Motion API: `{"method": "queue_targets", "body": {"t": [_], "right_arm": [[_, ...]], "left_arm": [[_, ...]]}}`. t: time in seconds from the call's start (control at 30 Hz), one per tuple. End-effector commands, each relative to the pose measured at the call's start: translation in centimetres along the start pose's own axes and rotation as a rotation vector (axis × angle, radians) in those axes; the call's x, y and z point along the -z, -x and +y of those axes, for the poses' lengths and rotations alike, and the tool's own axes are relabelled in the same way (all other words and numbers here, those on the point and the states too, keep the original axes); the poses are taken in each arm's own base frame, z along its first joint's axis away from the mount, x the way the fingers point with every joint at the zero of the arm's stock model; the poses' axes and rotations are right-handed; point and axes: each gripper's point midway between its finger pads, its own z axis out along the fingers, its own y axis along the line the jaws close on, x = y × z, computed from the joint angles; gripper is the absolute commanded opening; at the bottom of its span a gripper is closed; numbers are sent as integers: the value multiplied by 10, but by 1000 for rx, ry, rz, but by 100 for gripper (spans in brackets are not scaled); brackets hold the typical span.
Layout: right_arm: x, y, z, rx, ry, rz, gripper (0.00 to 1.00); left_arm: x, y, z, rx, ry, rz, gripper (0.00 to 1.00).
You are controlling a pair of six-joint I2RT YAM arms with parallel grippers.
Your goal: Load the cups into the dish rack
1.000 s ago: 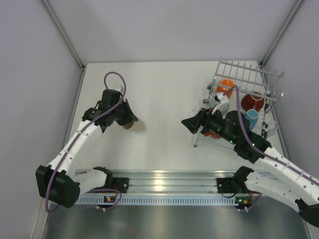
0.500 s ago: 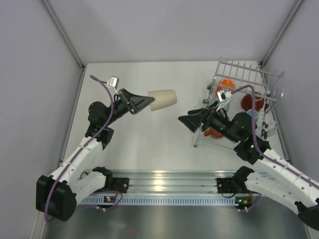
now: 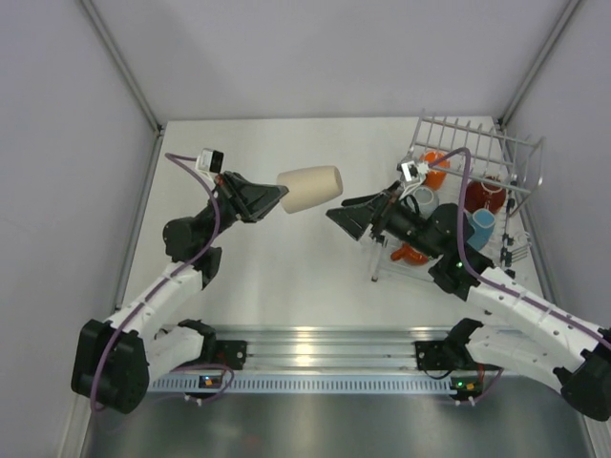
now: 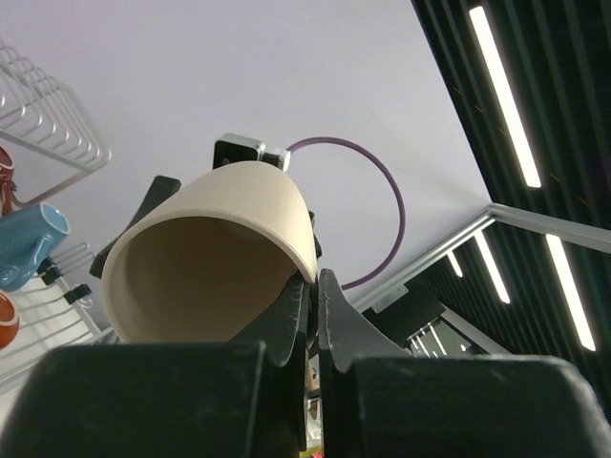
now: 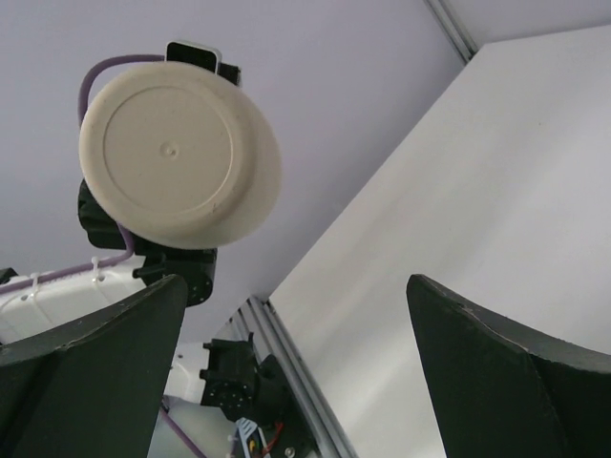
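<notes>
A cream cup [image 3: 308,189] hangs on its side above the table's middle, its base toward the right arm. My left gripper [image 3: 280,197] is shut on its rim, one finger inside and one outside. In the left wrist view the cream cup [image 4: 220,248] sits left of centre, above the left gripper [image 4: 316,286]. My right gripper [image 3: 340,211] stands wide open, just right of the cup and apart from it. From the right wrist, the cup's round base [image 5: 177,153] sits up left of the right gripper [image 5: 296,281]. The dish rack [image 3: 470,143] at back right holds orange [image 3: 434,164], dark red [image 3: 482,197], light blue [image 3: 480,226] and grey [image 3: 422,200] cups.
An orange-red cup [image 3: 410,254] lies at the rack's near edge, partly under the right arm. A metal rail [image 3: 315,343] runs along the table's near edge. Grey walls close in on both sides. The white table [image 3: 286,267] lies below the held cup.
The left arm has lifted the cream cup off the table and swung it right, toward the right arm. The right gripper has opened wide and moved left toward the cup.
</notes>
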Motion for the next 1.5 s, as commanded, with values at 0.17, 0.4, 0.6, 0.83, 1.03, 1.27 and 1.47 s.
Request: {"method": "queue_targets", "body": {"t": [0.17,0.4,0.6,0.83,1.03,1.27,1.47], "right_arm": [[-16,60,60,54,212,-156,98],[-22,66,67,60,244,-171,97],[-26,65,67,42,262,-178,93],[-29,54,63,0,269,-142,88],[-26,46,55,-16,254,-132,81],[-23,43,52,-31,245,-134,47],[-20,41,46,-57,218,-142,7]], "left_arm": [[9,-13,-33,-61,-123,26,0],[10,-17,-31,-58,-119,34,0],[12,-17,-25,-45,-107,26,0],[11,-17,-24,-46,-109,19,0],[9,-15,-24,-58,-112,16,0],[8,-15,-21,-63,-106,15,0],[11,-16,-12,-58,-87,9,36]]}}
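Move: The right gripper is wide open. The cup hangs sideways in the left fingers, pinched by its rim, base towards the right gripper. Its middle is some 6 cm left, 2 cm ahead and 5 cm above the right hand. Lying in the rack, the red-orange mug is about 17 cm right, 1 cm ahead, and the grey mug 19 cm right, 12 cm ahead, both some 27 cm lower. From the left hand, the cup's middle is about 5 cm right, 1 cm ahead, 2 cm up; the right gripper is 11 cm right, 1 cm back, 3 cm lower. Raise the open right gripper about 5 cm and ease it 2 cm left, rolling it some 10 degrees so the jaws straddle the cup's base, then close them until they grip its sides. Meanwhile let the left hand draw back and sink about 1 cm, then nearly hold still, rim pinched, and part its fingers only once the right has hold. ##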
